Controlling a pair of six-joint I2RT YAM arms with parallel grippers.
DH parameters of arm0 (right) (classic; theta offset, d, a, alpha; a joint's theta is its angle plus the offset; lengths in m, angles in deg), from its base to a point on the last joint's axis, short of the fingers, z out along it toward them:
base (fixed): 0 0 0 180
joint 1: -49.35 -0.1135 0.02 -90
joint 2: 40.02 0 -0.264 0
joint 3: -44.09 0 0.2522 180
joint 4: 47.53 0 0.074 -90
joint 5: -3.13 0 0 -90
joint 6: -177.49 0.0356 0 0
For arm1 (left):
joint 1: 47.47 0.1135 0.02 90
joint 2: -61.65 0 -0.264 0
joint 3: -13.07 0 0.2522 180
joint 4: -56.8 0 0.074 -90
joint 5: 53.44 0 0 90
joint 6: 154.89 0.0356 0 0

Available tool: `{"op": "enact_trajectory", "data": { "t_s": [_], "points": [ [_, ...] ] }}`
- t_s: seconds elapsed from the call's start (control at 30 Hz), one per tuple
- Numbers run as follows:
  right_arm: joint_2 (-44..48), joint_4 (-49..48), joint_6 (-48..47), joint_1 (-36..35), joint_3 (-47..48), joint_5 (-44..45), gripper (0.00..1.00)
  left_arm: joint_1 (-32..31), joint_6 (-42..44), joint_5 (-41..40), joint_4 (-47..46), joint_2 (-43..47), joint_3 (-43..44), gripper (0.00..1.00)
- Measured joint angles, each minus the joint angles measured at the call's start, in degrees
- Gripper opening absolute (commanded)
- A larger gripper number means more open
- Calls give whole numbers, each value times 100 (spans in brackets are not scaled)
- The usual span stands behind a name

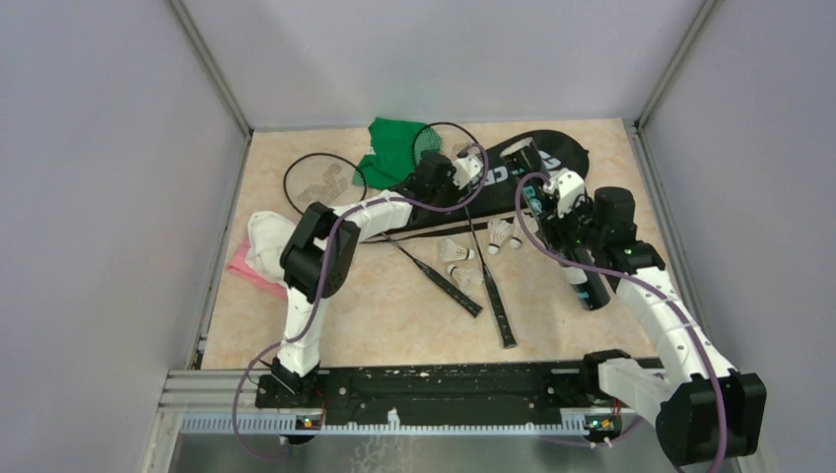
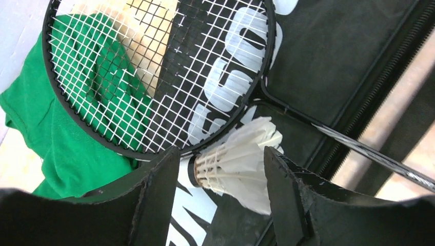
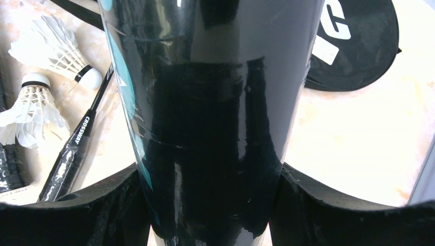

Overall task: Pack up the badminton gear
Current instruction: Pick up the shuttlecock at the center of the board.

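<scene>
My left gripper [image 1: 465, 169] hangs over the black CROSSWAY bag [image 1: 552, 158] and is closing on a white shuttlecock [image 2: 236, 161]. The shuttlecock lies lengthwise between the fingers, cork toward the left finger [image 2: 159, 195] and feathers toward the right. My right gripper [image 1: 557, 202] is shut on the long black tube with teal lettering [image 1: 584, 274], which fills the right wrist view [image 3: 215, 102]. One racket head [image 2: 154, 66] lies over the bag and the green cloth. The other racket [image 1: 325, 182] lies to the left. Loose shuttlecocks [image 1: 458, 251] [image 1: 503, 236] lie between the shafts and show in the right wrist view [image 3: 51, 46].
The green cloth [image 1: 394, 148] lies at the back under a racket head. The white and pink cloths [image 1: 261, 246] lie at the left by my left arm. The racket handles [image 1: 503, 320] point toward the near edge. Grey walls close in three sides.
</scene>
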Motion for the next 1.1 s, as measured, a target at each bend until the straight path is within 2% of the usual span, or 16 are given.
{"op": "enact_trajectory", "data": {
  "t_s": [0.33, 0.37, 0.5, 0.53, 0.9, 1.0, 1.1],
  "points": [
    [0, 2, -66, 0, -2, -87, 36, -68, 186, -479, 94, -304, 339, 39],
    [0, 2, -76, 0, -2, -103, 36, -68, 210, -505, 87, -302, 330, 34],
    [0, 7, -81, 0, -39, -146, 36, -68, 334, -619, 50, -286, 179, 3],
    [0, 17, -81, 0, -44, -160, 36, -68, 380, -664, 33, -275, 114, 0],
    [0, 26, -199, 0, -46, -426, 36, -37, 485, -866, -26, 739, -907, 0],
    [-4, 66, -398, 0, -48, -678, 37, 52, 417, -662, 181, 1178, -1099, 0],
    [-61, 157, -675, 0, -48, -990, 37, 337, 225, -107, 511, 1705, -1123, 0]
  ]
}}
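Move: The shuttlecock on the black bag already lies between the left hand's open fingers, its middle about 1 cm ahead and some 2 cm below. From that hand, the nearer racket's head is roughly 12 cm ahead and 3 cm right, the green shirt about 14 cm ahead and 10 cm left, and a loose shuttlecock some 12 cm back and 4 cm right, all a little lower. From the right hand, the bag's shuttlecock is about 14 cm ahead, 31 cm left and 12 cm below. The left hand eases about 1 cm farther forward and down while its fingers shut fully, pinching the shuttlecock by its feather skirt, then carries it about 6 cm left and, from its lowest point, some 7 cm up and 4 cm back, away from the racket head. The right hand keeps its hold on the tube and late on shifts about 2 cm left and slightly back, turning some 10 degrees counter-clockwise so the tube's mouth swings left. ##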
